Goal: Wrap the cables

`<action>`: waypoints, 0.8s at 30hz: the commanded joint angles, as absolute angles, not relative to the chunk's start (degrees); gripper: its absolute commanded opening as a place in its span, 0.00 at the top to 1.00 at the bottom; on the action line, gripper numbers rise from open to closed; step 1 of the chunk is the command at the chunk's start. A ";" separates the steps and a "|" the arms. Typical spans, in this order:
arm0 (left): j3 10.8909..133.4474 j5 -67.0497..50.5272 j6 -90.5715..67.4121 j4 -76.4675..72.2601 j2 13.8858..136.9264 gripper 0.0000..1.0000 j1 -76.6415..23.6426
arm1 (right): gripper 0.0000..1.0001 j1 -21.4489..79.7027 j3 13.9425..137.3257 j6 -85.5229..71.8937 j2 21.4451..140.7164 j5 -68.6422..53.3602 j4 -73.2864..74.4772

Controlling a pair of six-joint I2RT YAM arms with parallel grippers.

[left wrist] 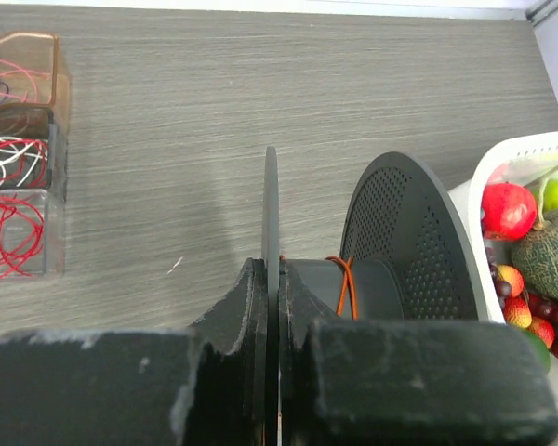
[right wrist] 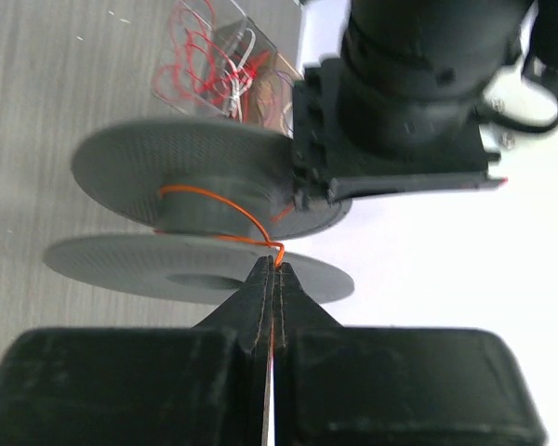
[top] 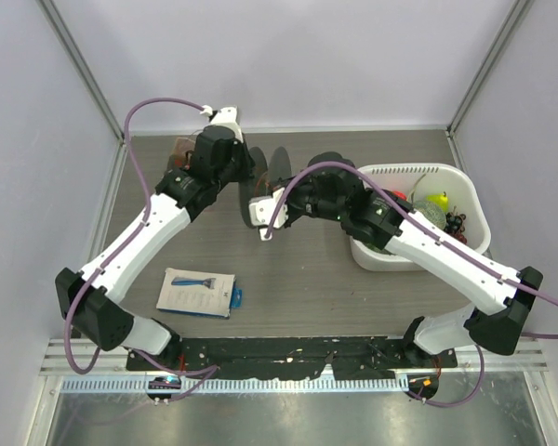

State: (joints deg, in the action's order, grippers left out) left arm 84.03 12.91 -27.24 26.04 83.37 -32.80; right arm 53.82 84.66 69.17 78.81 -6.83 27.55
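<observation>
A dark grey spool [left wrist: 405, 232] with two round flanges is held above the table at the back middle [top: 281, 165]. My left gripper [left wrist: 271, 271] is shut on the edge of its thin flange [left wrist: 271, 204]. An orange-red cable [right wrist: 214, 200] runs in a turn or two round the hub [left wrist: 344, 283]. My right gripper [right wrist: 275, 266] is shut on the free end of this cable, right beside the near flange [right wrist: 158, 269]. More red and whitish cables [left wrist: 14, 153] lie tangled in a clear box [right wrist: 214, 51] at the back left.
A white basket [top: 465, 200] of toy fruit stands to the right, under my right arm. A flat razor pack [top: 198, 292] lies at the front left. The two wrists are close together at the spool. Grey walls close in the back and sides.
</observation>
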 commanded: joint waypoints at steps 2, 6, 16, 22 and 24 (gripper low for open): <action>81.92 8.36 -21.45 16.26 77.44 1.00 -33.31 | 0.99 48.09 87.80 69.96 78.13 -9.93 21.71; 79.63 5.28 -19.17 15.21 76.03 1.00 -33.75 | 0.99 44.92 88.24 68.12 78.49 -11.95 20.48; 76.82 4.22 -10.64 12.48 73.83 1.00 -37.44 | 0.99 42.89 89.73 62.85 79.54 -13.62 17.93; 72.17 2.38 -3.18 8.88 70.76 1.00 -37.71 | 0.99 39.56 91.31 59.60 80.07 -15.11 17.31; 71.28 2.72 -1.59 7.91 70.05 1.00 -37.79 | 0.99 38.50 91.32 58.45 79.81 -16.43 17.49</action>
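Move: The left hand already grips the left flange of the grey spool, whose middle lies about 6 cm to its right, 1 cm ahead and 6 cm below. From the right hand, which already pinches the orange cable, the spool's middle is roughly 7 cm ahead, 5 cm left and 7 cm lower. The wire box stands some 12 cm ahead of the left hand, 18 cm left and 25 cm below; the fruit basket sits about 13 cm ahead of the right hand, 40 cm right and 27 cm below. Keeping the orange cable pinched, the right hand carries it forward and somewhat right, about 5 cm along the outside of the spool's right flange, then nearly stops and turns about 10 degrees. Meanwhile the left hand, still gripping the left flange, draws the spool back with smaller shifts right and up, turning it clockwise and tipping its fingers up, some 15 degrees each. ##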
